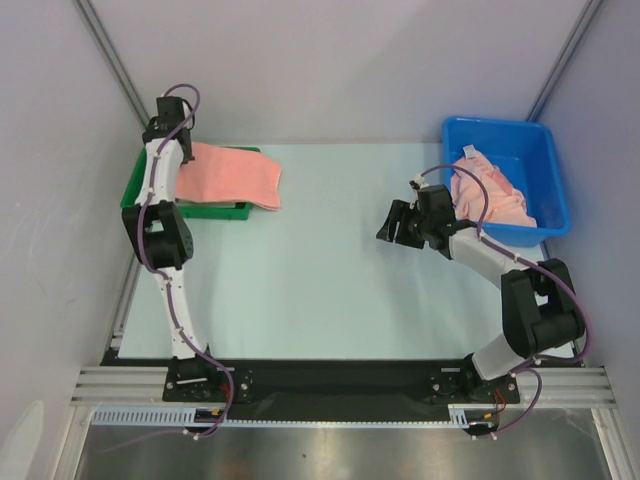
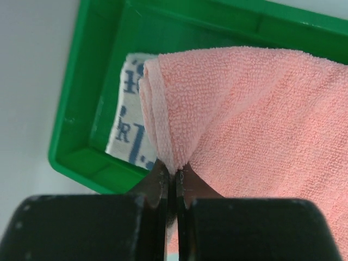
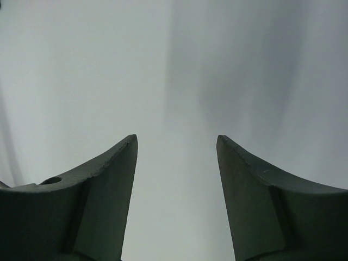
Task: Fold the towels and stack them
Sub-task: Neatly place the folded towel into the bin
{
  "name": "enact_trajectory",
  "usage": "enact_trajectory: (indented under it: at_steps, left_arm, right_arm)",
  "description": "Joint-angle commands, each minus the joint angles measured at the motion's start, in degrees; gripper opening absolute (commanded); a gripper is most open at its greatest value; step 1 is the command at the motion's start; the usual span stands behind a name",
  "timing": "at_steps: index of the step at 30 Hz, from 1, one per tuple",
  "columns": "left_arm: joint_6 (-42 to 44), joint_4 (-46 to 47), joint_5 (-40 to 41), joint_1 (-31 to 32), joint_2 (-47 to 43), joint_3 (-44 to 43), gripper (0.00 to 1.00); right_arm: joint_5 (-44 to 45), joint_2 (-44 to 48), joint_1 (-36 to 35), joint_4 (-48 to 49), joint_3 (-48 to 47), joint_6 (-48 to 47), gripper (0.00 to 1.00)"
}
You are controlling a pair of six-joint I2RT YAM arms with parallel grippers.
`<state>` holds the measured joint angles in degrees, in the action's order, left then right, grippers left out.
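A folded salmon-pink towel (image 1: 235, 175) lies across the green tray (image 1: 135, 190) at the back left, its right end hanging over the tray's edge. My left gripper (image 2: 175, 173) is shut on a pinched corner of this pink towel (image 2: 255, 119). Under it lies a white towel with blue-grey pattern (image 2: 126, 128). More pink towels (image 1: 488, 195) sit crumpled in the blue bin (image 1: 545, 150) at the back right. My right gripper (image 1: 398, 222) hovers left of the bin, open and holding nothing; in the right wrist view the right gripper (image 3: 176, 140) faces only the pale table.
Grey enclosure walls stand left, right and behind. The pale table surface (image 1: 320, 280) lies between the tray and the bin. The arm bases sit on a black rail (image 1: 330, 385) at the near edge.
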<state>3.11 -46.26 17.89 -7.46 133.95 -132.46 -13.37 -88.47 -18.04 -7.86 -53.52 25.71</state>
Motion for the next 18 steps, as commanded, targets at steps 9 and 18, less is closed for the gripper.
enact_trajectory:
  at_steps: [9,18]
  left_arm:
    - [10.0,11.1,3.2,-5.3,3.8,-2.5,0.0]
    - [10.8,14.5,1.7,-7.8,8.1,-3.5,0.0]
  right_arm:
    - [-1.5,-3.6,0.5,1.8,-3.2,-1.8,0.65]
    - [-1.2,-5.0,0.4,1.4,-3.7,-2.2,0.66]
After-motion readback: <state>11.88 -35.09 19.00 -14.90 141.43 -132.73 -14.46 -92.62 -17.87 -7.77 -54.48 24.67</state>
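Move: The pink towel's gripped edge is already in the left hand, over the green bin, whose middle lies about 11 cm below and some 2 cm ahead of that hand. The folded patterned towel inside is centred about 12 cm below, 2 cm ahead and 2 cm to the right. The pink towel's free end trails some 28 cm to the right and 3 cm back, 7 cm lower, past the bin's right wall. From the idle right hand the bin is roughly 62 cm left, 21 cm ahead, 6 cm below. The pink towel, its edge still pinched in the shut left fingers, is drawn about 9 cm to the left across the bin towards the bin's left wall. The left hand first rises by a centimetre, then sinks as it goes left, ending about 4.5 cm lower. The right hand, open and empty, sinks some 2 cm in place. ##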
